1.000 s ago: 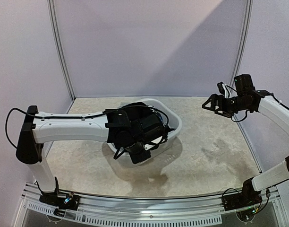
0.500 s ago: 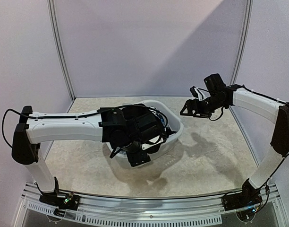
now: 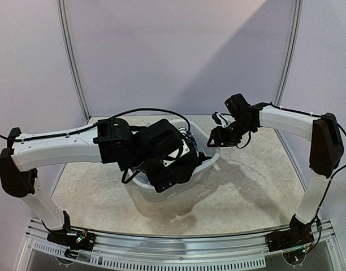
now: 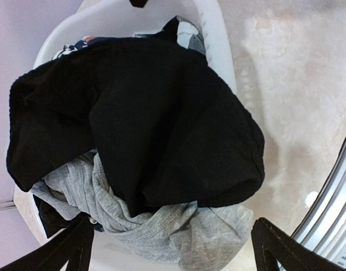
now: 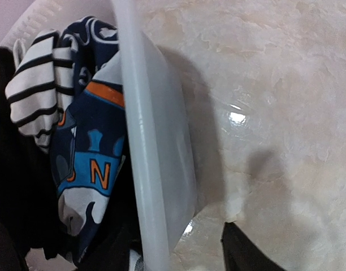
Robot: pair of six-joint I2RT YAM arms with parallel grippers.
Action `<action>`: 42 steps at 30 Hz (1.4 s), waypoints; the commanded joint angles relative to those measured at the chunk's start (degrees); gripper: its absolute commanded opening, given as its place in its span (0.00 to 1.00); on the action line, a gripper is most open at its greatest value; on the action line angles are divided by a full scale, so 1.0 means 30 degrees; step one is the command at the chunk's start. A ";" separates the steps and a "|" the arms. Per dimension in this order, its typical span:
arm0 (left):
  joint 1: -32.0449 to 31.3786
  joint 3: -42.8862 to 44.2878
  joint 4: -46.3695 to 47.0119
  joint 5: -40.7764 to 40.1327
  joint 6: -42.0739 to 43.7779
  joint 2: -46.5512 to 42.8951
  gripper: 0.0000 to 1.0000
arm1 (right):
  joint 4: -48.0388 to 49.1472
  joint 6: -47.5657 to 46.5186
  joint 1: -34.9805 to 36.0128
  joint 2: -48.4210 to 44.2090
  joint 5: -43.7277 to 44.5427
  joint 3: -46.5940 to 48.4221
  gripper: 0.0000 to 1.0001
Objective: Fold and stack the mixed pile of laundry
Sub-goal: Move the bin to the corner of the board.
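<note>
The mixed laundry pile fills the white basket (image 4: 218,39). A large black garment (image 4: 161,113) lies on top, with a light grey top (image 4: 161,226) bunched under its near edge. My left gripper (image 4: 173,257) hangs open just above them, one finger at each bottom corner and nothing between them. In the right wrist view a printed piece (image 5: 85,164) and a striped cloth (image 5: 37,93) lie against the basket rim (image 5: 140,169). My right gripper (image 5: 128,257) is open astride that rim, with one finger (image 5: 246,254) outside the wall and clear of it. From above, my left wrist hides most of the pile.
The basket (image 3: 210,162) stands mid-table on a beige marbled top (image 3: 258,186). My right gripper (image 3: 214,138) sits at the basket's right rim. Pale walls and metal posts (image 3: 71,62) close in the back and sides. A metal rail (image 3: 178,257) runs along the near edge.
My left gripper's jaws have spread wide over the basket and that wrist has drawn back a little. My right arm has swung left from the far right to the basket's rim.
</note>
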 commanded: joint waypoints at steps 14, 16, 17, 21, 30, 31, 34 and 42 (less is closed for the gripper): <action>0.1602 -0.2994 0.1907 -0.1835 -0.3880 -0.4855 0.99 | -0.2918 0.2866 -0.1361 0.0052 0.7208 0.1972 0.09; 0.1872 -0.3330 0.1939 -0.1949 -0.4266 -0.5392 0.99 | -0.2918 0.3044 -0.2188 -0.0066 0.7324 0.1993 0.08; 0.2005 -0.3511 0.1983 -0.1983 -0.4449 -0.5643 1.00 | -0.2846 0.3035 -0.2699 -0.0095 0.7334 0.2073 0.08; 0.2390 -0.4242 0.2060 -0.2197 -0.5209 -0.6661 1.00 | -0.2825 0.2448 -0.5038 0.0100 0.7096 0.3156 0.08; 0.2581 -0.5958 0.1530 -0.3140 -0.6962 -0.8915 1.00 | -0.3665 -0.1150 -0.8817 0.1922 0.7769 0.6319 0.07; 0.2581 -0.6165 0.1445 -0.3230 -0.7203 -0.9119 1.00 | -0.3621 -0.1333 -0.9233 0.2013 0.7712 0.6445 0.07; 0.2580 -0.6840 0.1423 -0.3201 -0.7869 -0.9672 1.00 | -0.3676 -0.2132 -1.0422 0.2255 0.7498 0.6954 0.07; 0.2574 -0.7587 0.1091 -0.3043 -0.8517 -1.0170 1.00 | -0.4255 -0.4593 -1.2529 0.3421 0.7307 0.8933 0.07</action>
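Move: The bin's right rim is already between the right hand's open fingers. The printed cloth lies about 11 cm left, level fore-and-aft; the black cloth about 15 cm left and 6 cm back, both slightly lower. The board's far right corner is roughly 20 cm ahead, 33 cm right and 15 cm down. From the open left hand that rim spot lies some 18 cm ahead, 20 cm right, 7 cm lower. Right hand pinches the rim, drags the bin 30 cm right, then also forward; open left withdraws left, rising. ##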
